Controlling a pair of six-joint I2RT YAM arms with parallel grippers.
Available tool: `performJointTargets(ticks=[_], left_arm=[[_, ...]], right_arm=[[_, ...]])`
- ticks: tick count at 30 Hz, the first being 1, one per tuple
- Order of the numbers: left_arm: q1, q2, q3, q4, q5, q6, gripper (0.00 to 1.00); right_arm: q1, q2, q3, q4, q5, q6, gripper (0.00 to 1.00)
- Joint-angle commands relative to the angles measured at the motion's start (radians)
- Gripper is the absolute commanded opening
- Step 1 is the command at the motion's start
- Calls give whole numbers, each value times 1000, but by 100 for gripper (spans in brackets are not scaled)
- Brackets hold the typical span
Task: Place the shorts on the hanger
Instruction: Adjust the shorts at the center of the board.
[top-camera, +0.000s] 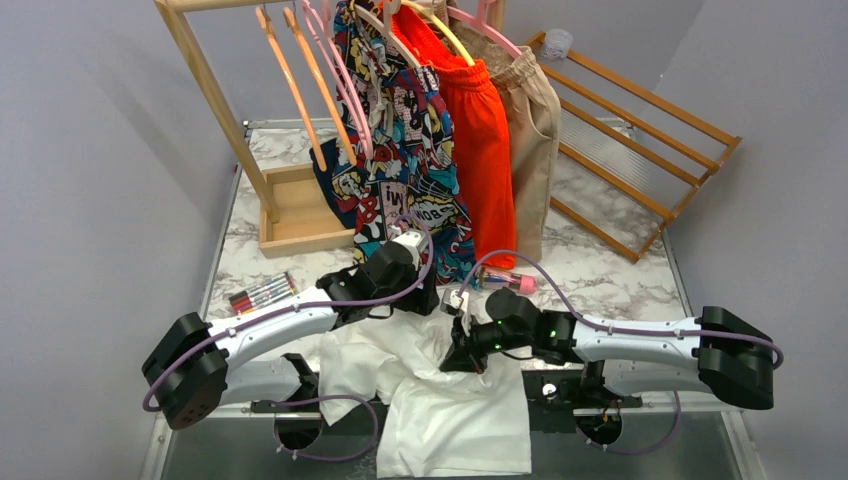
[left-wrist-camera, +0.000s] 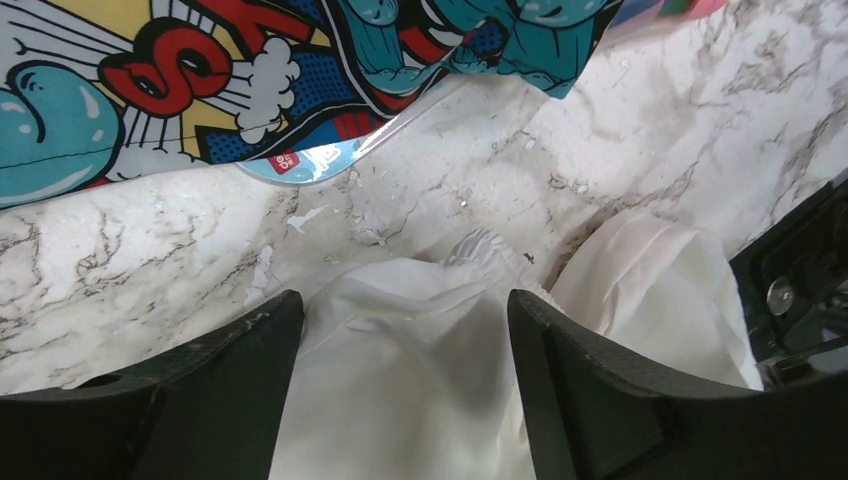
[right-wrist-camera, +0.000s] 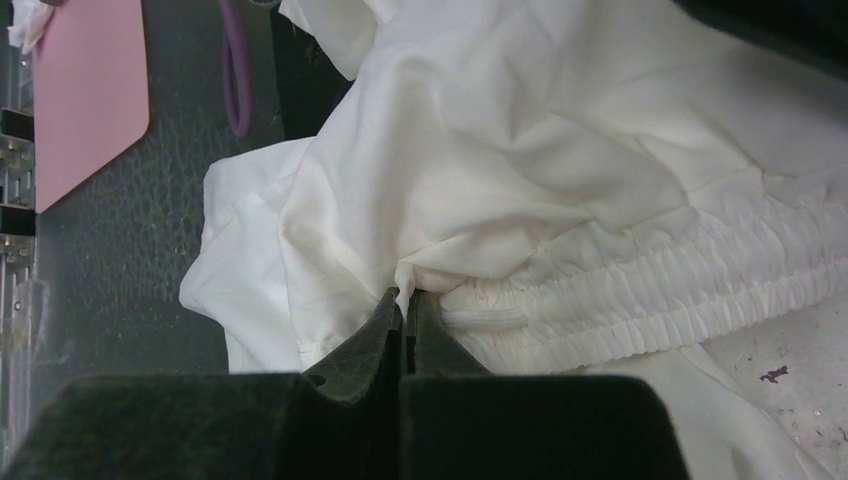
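Note:
The white shorts (top-camera: 440, 400) lie crumpled at the table's near edge, partly hanging over it. My left gripper (top-camera: 424, 300) is open and low over their far side. Its black fingers (left-wrist-camera: 250, 345) straddle a raised fold of the shorts (left-wrist-camera: 400, 370) without pinching it. My right gripper (top-camera: 463, 352) is shut on a small fold of the shorts (right-wrist-camera: 520, 160), right beside the gathered waistband (right-wrist-camera: 650, 290) and drawstring. An empty light-pink hanger (top-camera: 345, 95) hangs on the wooden rack, behind the left arm.
The comic-print shorts (top-camera: 405, 150), orange-red shorts (top-camera: 485, 140) and beige shorts (top-camera: 530, 120) hang on the rack (top-camera: 215, 95) just behind the grippers. Orange hangers (top-camera: 300, 75) hang at the left. Markers (top-camera: 262, 293) lie left, and a slatted wooden frame (top-camera: 640, 150) leans at the right.

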Motion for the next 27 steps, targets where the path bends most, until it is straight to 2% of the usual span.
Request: performJointTargets(ticks=[1, 8, 10, 11, 16, 17, 18, 21, 23, 24, 27], left_arm=[[-20, 28, 0, 22, 41, 45, 71], [-31, 49, -34, 26, 49, 68, 30], [-32, 40, -40, 27, 43, 71, 13], [-32, 32, -41, 27, 39, 73, 1], [-32, -75, -28, 27, -26, 83, 0], [-32, -113, -22, 26, -47, 90, 0], [-32, -155, -12, 26, -76, 97, 0], [-31, -280, 27, 27, -158, 130, 0], [-31, -365, 60, 28, -194, 163, 0], [-31, -394, 79, 28, -205, 182, 0], [-31, -464, 135, 25, -232, 238, 0]], right_arm=[[7, -33, -8, 5, -6, -3, 1], [7, -55, -5, 0, -4, 0, 1], [7, -59, -3, -1, -4, 0, 1], [7, -62, -1, -4, -4, 0, 1], [7, -82, 27, -47, 6, 1, 3], [7, -89, 39, -65, 12, 2, 9], [7, -99, 54, -84, 20, 1, 20], [7, -155, 106, -145, 59, -4, 57], [7, -206, 150, -185, 93, -18, 88], [7, -227, 178, -214, 113, -29, 97], [7, -277, 278, -305, 183, -76, 100]])
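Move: The far end of the white shorts' waistband lies loose just under the left fingers, about 2 cm back and 3 cm below them, in line sideways. From the left hand the patterned shorts' hem hangs some 8 cm ahead and 2 cm left, slightly lower; the pink-capped bottle lies about 7 cm ahead, 15 cm right, 5 cm down. From the right hand, still pinching the band by the drawstring, that far end is some 10 cm ahead, 4 cm left, a little lower. The left fingers pinch the waistband's far end, sinking about 3 cm and easing back as they shut, then carry it up fast, some 16 cm and slightly forward, the wrist tipping up. The right hand keeps its pinch while creeping up, then opens wide, lets go and rises about 9 cm in all. ##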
